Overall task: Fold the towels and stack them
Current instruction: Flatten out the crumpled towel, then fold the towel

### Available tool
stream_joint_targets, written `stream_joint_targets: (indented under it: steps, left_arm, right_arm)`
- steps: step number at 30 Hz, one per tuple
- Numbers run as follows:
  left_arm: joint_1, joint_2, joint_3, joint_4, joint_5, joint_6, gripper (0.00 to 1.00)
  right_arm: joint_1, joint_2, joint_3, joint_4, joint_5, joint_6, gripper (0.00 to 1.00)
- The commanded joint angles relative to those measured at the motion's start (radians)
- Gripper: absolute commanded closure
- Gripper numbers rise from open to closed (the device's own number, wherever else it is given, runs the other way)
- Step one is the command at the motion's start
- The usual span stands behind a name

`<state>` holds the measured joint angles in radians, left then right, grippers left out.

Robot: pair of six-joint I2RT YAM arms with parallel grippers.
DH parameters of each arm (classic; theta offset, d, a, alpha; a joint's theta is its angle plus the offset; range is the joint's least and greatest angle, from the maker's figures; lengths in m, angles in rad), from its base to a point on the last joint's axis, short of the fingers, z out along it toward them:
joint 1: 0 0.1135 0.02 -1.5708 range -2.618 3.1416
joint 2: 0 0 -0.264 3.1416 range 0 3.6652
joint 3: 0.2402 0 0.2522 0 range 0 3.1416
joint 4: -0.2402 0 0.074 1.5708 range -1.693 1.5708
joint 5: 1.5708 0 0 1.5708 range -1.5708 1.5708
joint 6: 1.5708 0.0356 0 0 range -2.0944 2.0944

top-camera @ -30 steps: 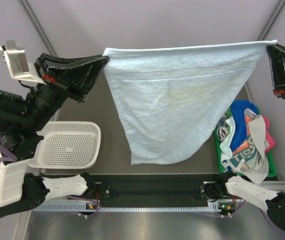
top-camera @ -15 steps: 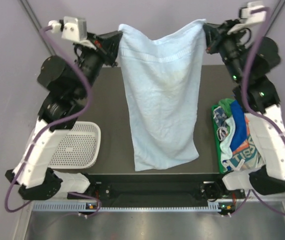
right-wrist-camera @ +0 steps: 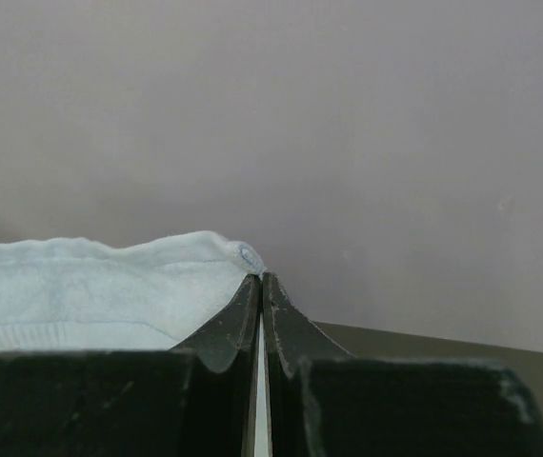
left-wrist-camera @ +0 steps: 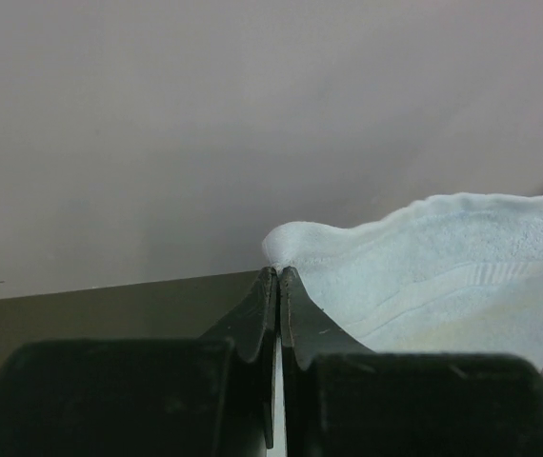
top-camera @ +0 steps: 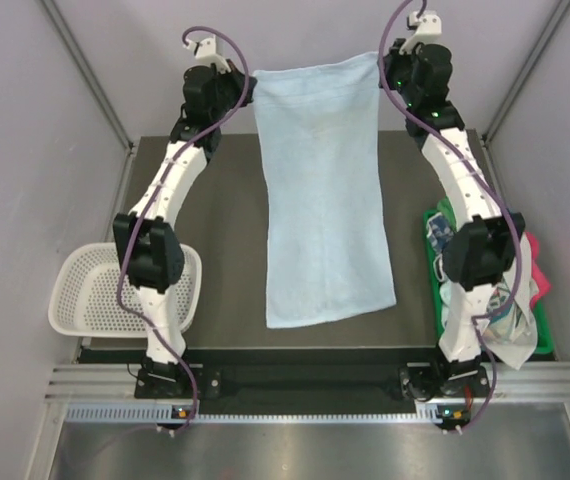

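Note:
A pale blue towel (top-camera: 323, 190) stretches from the far edge of the table toward the front, long and with its far end held up in the air. My left gripper (top-camera: 251, 82) is shut on its far left corner (left-wrist-camera: 286, 249). My right gripper (top-camera: 383, 62) is shut on the far right corner (right-wrist-camera: 243, 255). Both arms reach out to the back of the table. In each wrist view the jaws pinch the towel's corner tip, with the back wall beyond. More towels (top-camera: 485, 300) in blue, pink, green and printed white lie heaped at the right.
A white mesh basket (top-camera: 90, 295) sits at the left front, beside the left arm. The green tray (top-camera: 432, 222) under the heap of towels lies along the right edge. Dark tabletop (top-camera: 215, 250) shows on both sides of the towel.
Both arms have swung from near the camera out to the table's far edge, carrying the towel's top corners. The towel went from hanging wide to stretching long and narrow, its far end still held up.

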<state>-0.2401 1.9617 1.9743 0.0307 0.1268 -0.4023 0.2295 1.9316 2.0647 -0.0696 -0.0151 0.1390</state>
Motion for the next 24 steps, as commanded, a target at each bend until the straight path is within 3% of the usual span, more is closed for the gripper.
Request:
stream_joint_targets:
  steps: [1,11,15,17,24]
  left_arm:
    - [0.031,0.083,0.144,0.156,0.089,-0.078,1.0]
    - [0.073,0.246,0.138,0.201,0.137,-0.124,1.0]
    - [0.071,0.235,0.046,0.244,0.192,-0.141,1.0]
    - [0.071,0.203,-0.07,0.315,0.215,-0.162,1.0]
    - [0.064,0.111,-0.354,0.417,0.243,-0.194,1.0]
  right_arm:
    - [-0.03,0.113,0.156,0.108,-0.049,0.03,1.0]
    - [-0.088,0.26,0.144,0.119,-0.046,0.105,1.0]
    - [-0.088,0.233,0.048,0.105,-0.042,0.123,1.0]
    - [-0.088,0.216,0.008,0.096,-0.046,0.131,1.0]
    - [-0.09,0.074,-0.318,0.137,-0.037,0.159,1.0]
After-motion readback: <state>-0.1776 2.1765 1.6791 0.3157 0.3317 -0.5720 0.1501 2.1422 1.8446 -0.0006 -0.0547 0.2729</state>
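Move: Each hand holds a far corner of the light-blue towel, above the bare table where that far edge is to be laid: straight below, about 38 cm for the left hand and 41 for the right. The towel's near edge is already low over the table, its middle some 40 cm back from both hands, about 18 cm right of the left and 12 cm left of the right. The white basket sits roughly 34 cm back and 30 left of the left hand, the green bin 30 back and 26 right of the right. With fingers still shut on the two far corners, both hands carry on the fling forward and down, reaching about 6 cm farther on the left and 8 cm on the right, then draw back some 3 cm while sinking faster towards the table, roughly 20 cm lower in all. Both wrists tip fingers-down by about 20 degrees, and the right hand drifts slightly to its right, keeping the far edge stretched between them. ##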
